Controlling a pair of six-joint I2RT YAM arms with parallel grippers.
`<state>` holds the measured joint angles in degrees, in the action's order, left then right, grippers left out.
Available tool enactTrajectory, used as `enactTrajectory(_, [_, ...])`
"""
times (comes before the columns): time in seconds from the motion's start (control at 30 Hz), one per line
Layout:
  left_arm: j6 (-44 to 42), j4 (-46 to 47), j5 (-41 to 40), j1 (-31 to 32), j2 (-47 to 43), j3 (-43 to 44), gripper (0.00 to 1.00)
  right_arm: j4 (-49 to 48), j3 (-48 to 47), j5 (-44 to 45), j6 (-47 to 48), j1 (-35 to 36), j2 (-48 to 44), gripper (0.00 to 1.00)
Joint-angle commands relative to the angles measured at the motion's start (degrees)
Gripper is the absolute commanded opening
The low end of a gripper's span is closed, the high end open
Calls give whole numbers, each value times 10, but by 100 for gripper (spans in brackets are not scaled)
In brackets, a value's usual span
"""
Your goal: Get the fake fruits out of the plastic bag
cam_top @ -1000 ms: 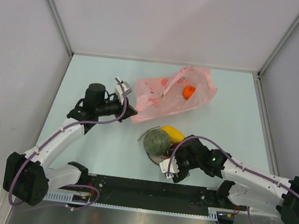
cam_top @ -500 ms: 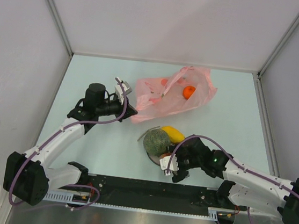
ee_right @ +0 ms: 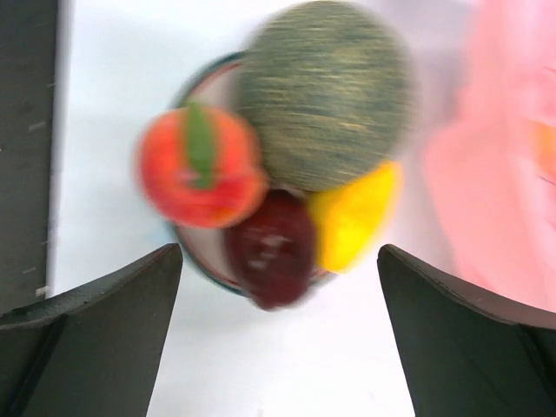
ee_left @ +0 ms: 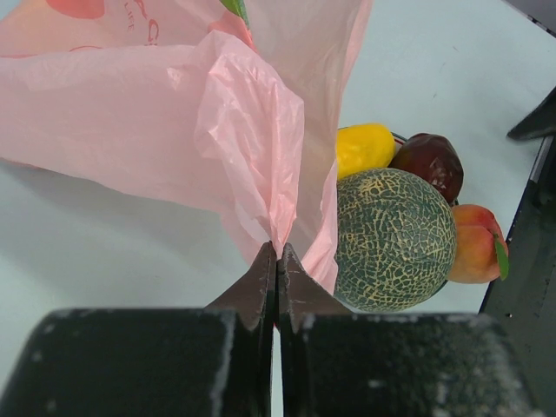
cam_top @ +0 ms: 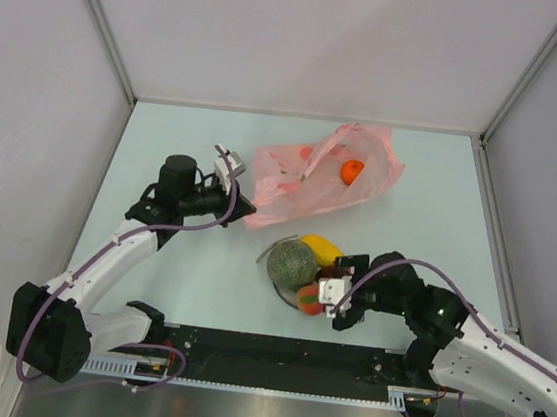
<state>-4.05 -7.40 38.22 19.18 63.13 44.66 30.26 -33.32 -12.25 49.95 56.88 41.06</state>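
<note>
The pink plastic bag [cam_top: 322, 178] lies at the table's middle back, with an orange ball [cam_top: 351, 171] and a small red piece [cam_top: 307, 152] showing through it. My left gripper [cam_top: 243, 208] is shut on the bag's near left corner [ee_left: 261, 174]. In front of the bag a plate [ee_right: 187, 252] holds the netted melon [cam_top: 292, 263], the yellow oval [cam_top: 322, 248], a red-orange peach [cam_top: 310, 299] and a dark red fruit [ee_right: 271, 248]. My right gripper [cam_top: 333, 287] is open and empty, just right of the plate, and in its wrist view [ee_right: 278, 252] it looks down on the plate.
The black rail [cam_top: 271, 364] of the arm bases runs along the near edge, close in front of the plate. Grey walls enclose the table at the back and on both sides. The right wrist view is motion-blurred.
My right gripper has drawn back to the right and away from the plate, and the red-orange peach now shows on the plate's near edge. The left arm has not moved.
</note>
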Motion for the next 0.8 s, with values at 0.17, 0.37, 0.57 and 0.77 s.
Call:
enactTrajectory(0.17, [-44,-24,19,-4,-10,12,0,-141,-150,51,-141,-128,72,100])
enactTrajectory(0.37, [-50,-43,19,-8,-21,39,1,-236,-283,-19,-214,-230,277,79])
enactTrajectory(0.57, [-33,-59,27,-22,-29,89,0,-319,-307,-10,-222,-259,417,66])
enactTrajectory(0.77, [-44,-63,28,-26,-23,110,0,-347,-354,48,-292,-313,553,60])
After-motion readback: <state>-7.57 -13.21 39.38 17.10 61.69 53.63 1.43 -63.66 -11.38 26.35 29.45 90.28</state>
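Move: The orange in the bag lies about 31 cm ahead of the right hand, 1 cm to its right and 8 cm below. Nearer, on the plate, the dark plum is some 4 cm ahead and 1 cm left, and the yellow mango about 10 cm ahead and 4 cm left. The peach just set down is 2 cm back and 5 cm left. From the left hand, holding the bag, the orange is roughly 14 cm ahead, 23 cm right and 12 cm below. Towards the orange in the bag goes the right hand, fast, rising some 13 cm while reaching about 27 cm forward, then sinking 10 cm over the bag; it turns clockwise about 40 degrees as its wide-open fingers narrow to a bit over half. The left hand, still pinching the bag's edge, dips slightly, then lifts it, ending over 5 cm higher. ##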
